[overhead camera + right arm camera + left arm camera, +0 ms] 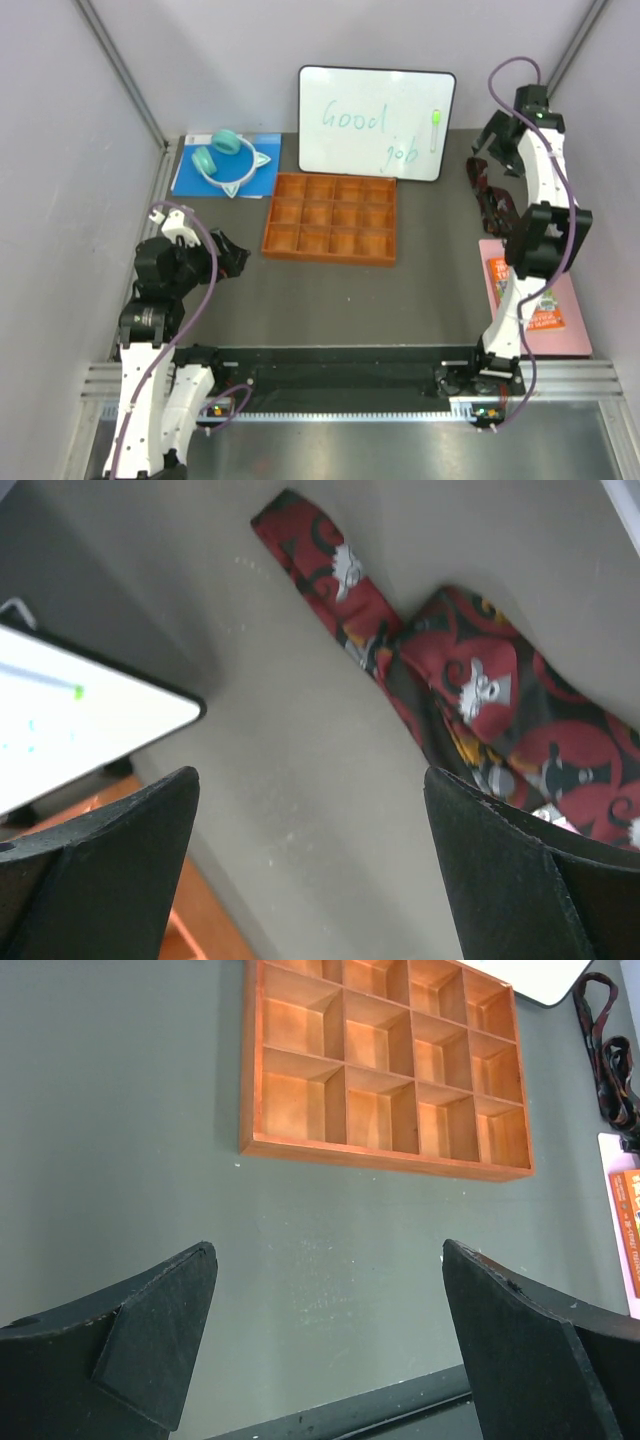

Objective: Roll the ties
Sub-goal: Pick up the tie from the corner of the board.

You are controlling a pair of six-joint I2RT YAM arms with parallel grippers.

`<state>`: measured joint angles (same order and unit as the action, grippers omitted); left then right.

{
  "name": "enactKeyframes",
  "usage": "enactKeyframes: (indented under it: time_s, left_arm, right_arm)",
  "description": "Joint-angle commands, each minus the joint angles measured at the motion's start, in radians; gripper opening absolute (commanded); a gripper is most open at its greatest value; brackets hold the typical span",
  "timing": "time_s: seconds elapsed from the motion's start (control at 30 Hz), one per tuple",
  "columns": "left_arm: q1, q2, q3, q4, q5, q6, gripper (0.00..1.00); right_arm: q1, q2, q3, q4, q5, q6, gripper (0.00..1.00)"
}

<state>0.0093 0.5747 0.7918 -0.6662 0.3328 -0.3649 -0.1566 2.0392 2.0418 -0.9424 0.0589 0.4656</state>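
Observation:
A dark red tie (487,196) with a black pattern lies crumpled along the table's right side, beside the whiteboard. In the right wrist view the tie (470,695) shows small white and yellow figures, its narrow end pointing up left. My right gripper (310,780) hovers over it open, nothing between the fingers; the right finger (520,870) overlaps the cloth's edge. From above, the right gripper (492,152) is at the tie's far end. My left gripper (330,1250) is open and empty over bare table near the left front (228,256). The tie (606,1055) also appears far right in that view.
An orange tray (330,243) of empty cells sits mid-table, seen too in the left wrist view (385,1155). A whiteboard (375,120) leans at the back. Teal headphones (228,160) rest on a blue sheet (190,178). A book (540,300) lies on a pink mat at right.

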Motion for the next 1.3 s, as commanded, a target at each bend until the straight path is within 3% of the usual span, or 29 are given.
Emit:
enactKeyframes:
  time_s: [0.0, 0.2, 0.43, 0.63, 0.8, 0.9, 1.2, 1.27]
  left_arm:
    - [-0.002, 0.007, 0.0, 0.033, -0.008, -0.003, 0.99]
    - [-0.003, 0.011, 0.0, 0.036, -0.006, -0.003, 0.99]
    - [-0.002, 0.016, 0.0, 0.039, -0.003, -0.003, 0.99]
    - [-0.002, 0.016, -0.002, 0.039, -0.001, -0.002, 0.99]
    - [0.0, 0.014, -0.002, 0.037, 0.002, -0.002, 0.99]
    - [0.0, 0.014, -0.002, 0.04, 0.0, -0.002, 0.99]
    - [0.0, 0.014, -0.002, 0.042, 0.0, -0.002, 0.99]
    - [0.0, 0.014, -0.003, 0.042, -0.001, -0.002, 0.99]
  right_arm:
    - [0.019, 0.079, 0.095, -0.03, 0.081, -0.007, 0.95]
    - [0.043, 0.199, 0.116, -0.03, 0.142, -0.015, 0.95]
    - [0.048, 0.279, 0.116, 0.014, 0.174, -0.012, 0.87]
    - [0.046, 0.329, 0.123, 0.033, 0.209, -0.013, 0.73]
    - [0.039, 0.357, 0.121, 0.033, 0.259, 0.004, 0.67]
    - [0.032, 0.374, 0.121, 0.034, 0.265, 0.004, 0.57]
    - [0.026, 0.409, 0.118, 0.042, 0.233, -0.031, 0.02]
    - [0.026, 0.404, 0.118, 0.036, 0.213, -0.024, 0.0]
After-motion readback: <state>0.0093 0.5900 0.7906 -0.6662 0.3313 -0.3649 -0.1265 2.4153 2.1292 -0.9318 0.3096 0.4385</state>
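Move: The tie lies folded on the table under the right hand, its middle some 17 cm below, about 3 cm back and 5 cm to the right. The whiteboard's middle is roughly 18 cm ahead and 27 cm left of this hand, the compartment box about 9 cm back and 41 cm left, and the pink board 28 cm back and 10 cm right. From the left hand, the tie is some 25 cm ahead, 65 cm right and 22 cm below. Down some 15 cm goes the right hand onto the tie, edging a little forward at first, then drifting about 3 cm right as the descent slows. The wrist tips about 20 degrees, bringing the fingers closer to vertical. The wide-open fingers close mostly near the bottom, pinching the cloth where the narrow strip meets the wider folded part. ##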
